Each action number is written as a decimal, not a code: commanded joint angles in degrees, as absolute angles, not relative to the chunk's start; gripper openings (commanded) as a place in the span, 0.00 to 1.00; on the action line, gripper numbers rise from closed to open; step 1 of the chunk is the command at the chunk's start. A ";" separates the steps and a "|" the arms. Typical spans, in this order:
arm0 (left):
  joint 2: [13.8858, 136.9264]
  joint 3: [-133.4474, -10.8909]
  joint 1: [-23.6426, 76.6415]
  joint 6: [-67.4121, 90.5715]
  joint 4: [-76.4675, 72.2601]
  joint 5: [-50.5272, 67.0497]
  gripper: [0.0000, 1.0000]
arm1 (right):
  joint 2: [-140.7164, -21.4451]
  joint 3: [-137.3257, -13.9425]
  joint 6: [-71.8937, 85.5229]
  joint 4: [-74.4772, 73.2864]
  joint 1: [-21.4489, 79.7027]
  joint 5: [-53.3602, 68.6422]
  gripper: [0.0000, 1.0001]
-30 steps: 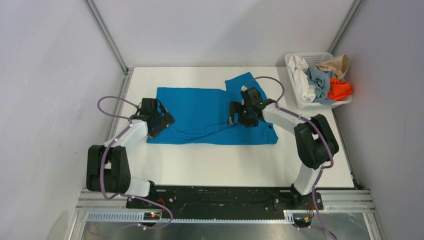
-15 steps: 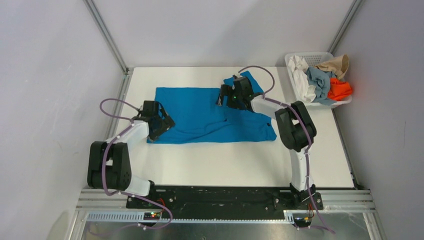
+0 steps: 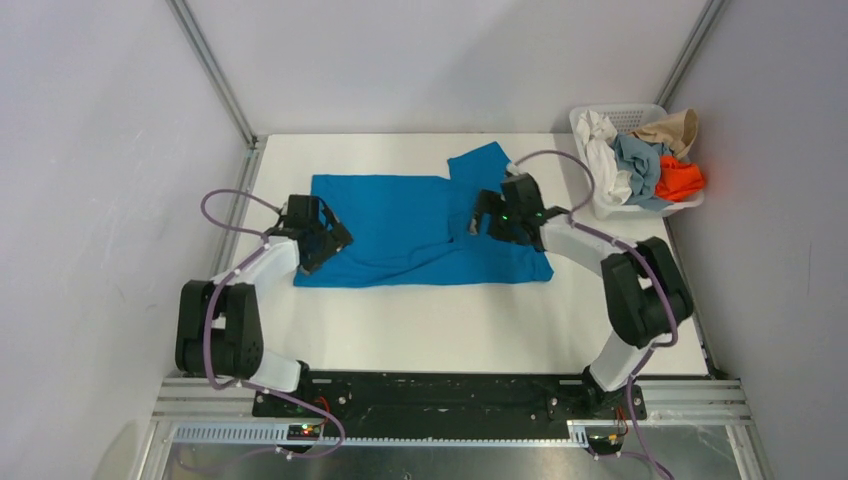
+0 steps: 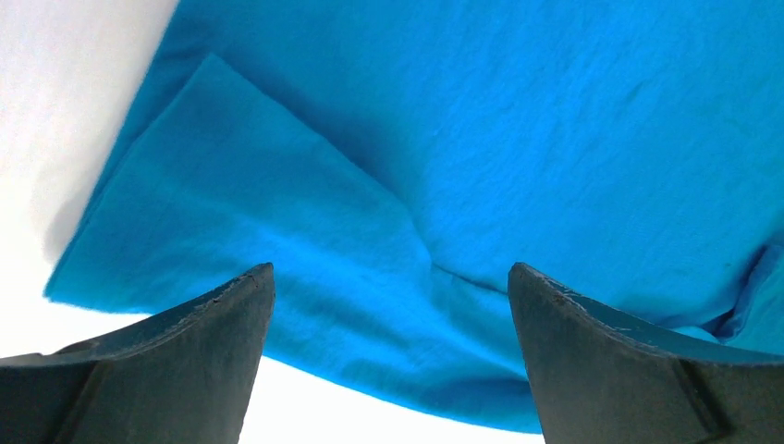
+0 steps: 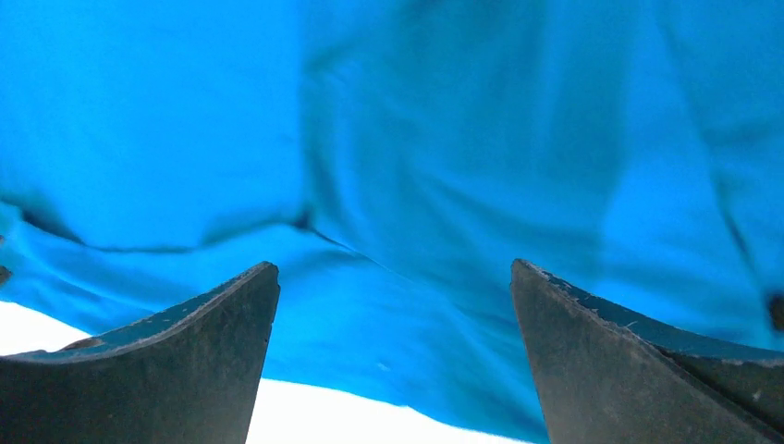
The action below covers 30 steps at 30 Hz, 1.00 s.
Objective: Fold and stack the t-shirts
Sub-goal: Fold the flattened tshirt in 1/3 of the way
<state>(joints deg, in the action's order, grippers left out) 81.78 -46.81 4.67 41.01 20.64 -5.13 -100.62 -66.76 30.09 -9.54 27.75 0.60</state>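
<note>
A large cerulean blue t-shirt [image 3: 415, 225] lies spread on the white table, one sleeve sticking out toward the back right. My left gripper [image 3: 322, 240] hovers open over the shirt's left end, above a folded flap [image 4: 277, 222] and the near hem. My right gripper [image 3: 482, 218] stands open over the shirt's right part, with wrinkled blue cloth [image 5: 416, 185] and its near hem below the fingers. Neither gripper holds anything. White, grey-blue, tan and orange t-shirts [image 3: 645, 160] are heaped in the basket at the back right.
A white lattice basket [image 3: 590, 190] stands at the table's back right corner against the wall. Metal frame posts rise at both back corners. Bare white tabletop [image 3: 450, 330] stretches between the shirt and the arm bases.
My right arm swung back from the far sleeve area toward the shirt's right side, nearer the front. The left gripper stayed almost still over the left end.
</note>
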 commanded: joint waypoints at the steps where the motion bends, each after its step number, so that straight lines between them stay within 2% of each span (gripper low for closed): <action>1: 85.63 -49.35 5.62 41.90 17.90 -4.63 1.00 | -95.91 -56.02 33.58 -7.87 21.16 6.14 0.99; 7: 89.61 -46.70 3.15 44.84 16.41 -6.50 1.00 | -94.94 -46.72 35.20 -7.32 16.07 9.62 0.99; 12: 81.49 -39.37 0.71 48.19 15.45 -10.63 1.00 | -89.22 -41.32 36.31 -10.44 14.04 8.96 0.99; 18: 75.98 -31.32 -0.96 48.85 15.58 -3.49 1.00 | -78.07 -33.39 38.17 -15.04 14.06 6.80 0.99; 22: 66.69 -23.64 1.35 52.02 16.04 -2.65 0.99 | -69.51 -28.19 39.31 -18.99 14.13 6.19 0.99; 30: 37.92 -9.01 5.12 59.51 24.86 -5.04 0.98 | -51.87 -21.23 40.15 -28.94 15.23 5.44 1.00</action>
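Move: My left hand, open, hovers about 3 cm over the left end of the blue t-shirt's folded near strip, its middle some 2 cm back; the near left corner is about 7 cm back and 7 cm left. For my right hand, the strip's right end lies about 6 cm back, 9 cm right and 5 cm below, the near right corner 12 cm back and 14 cm right, and the sleeve 17 cm ahead and 2 cm left. I sweep my right hand right, down and back onto the strip's right end, then drag it some 14 cm towards me and slightly right with fingers open, turning clockwise about 15 degrees. My left hand sinks 3 cm onto the strip, swings a little left, then drags back about 10 cm, easing right again as its fingers tip up. ##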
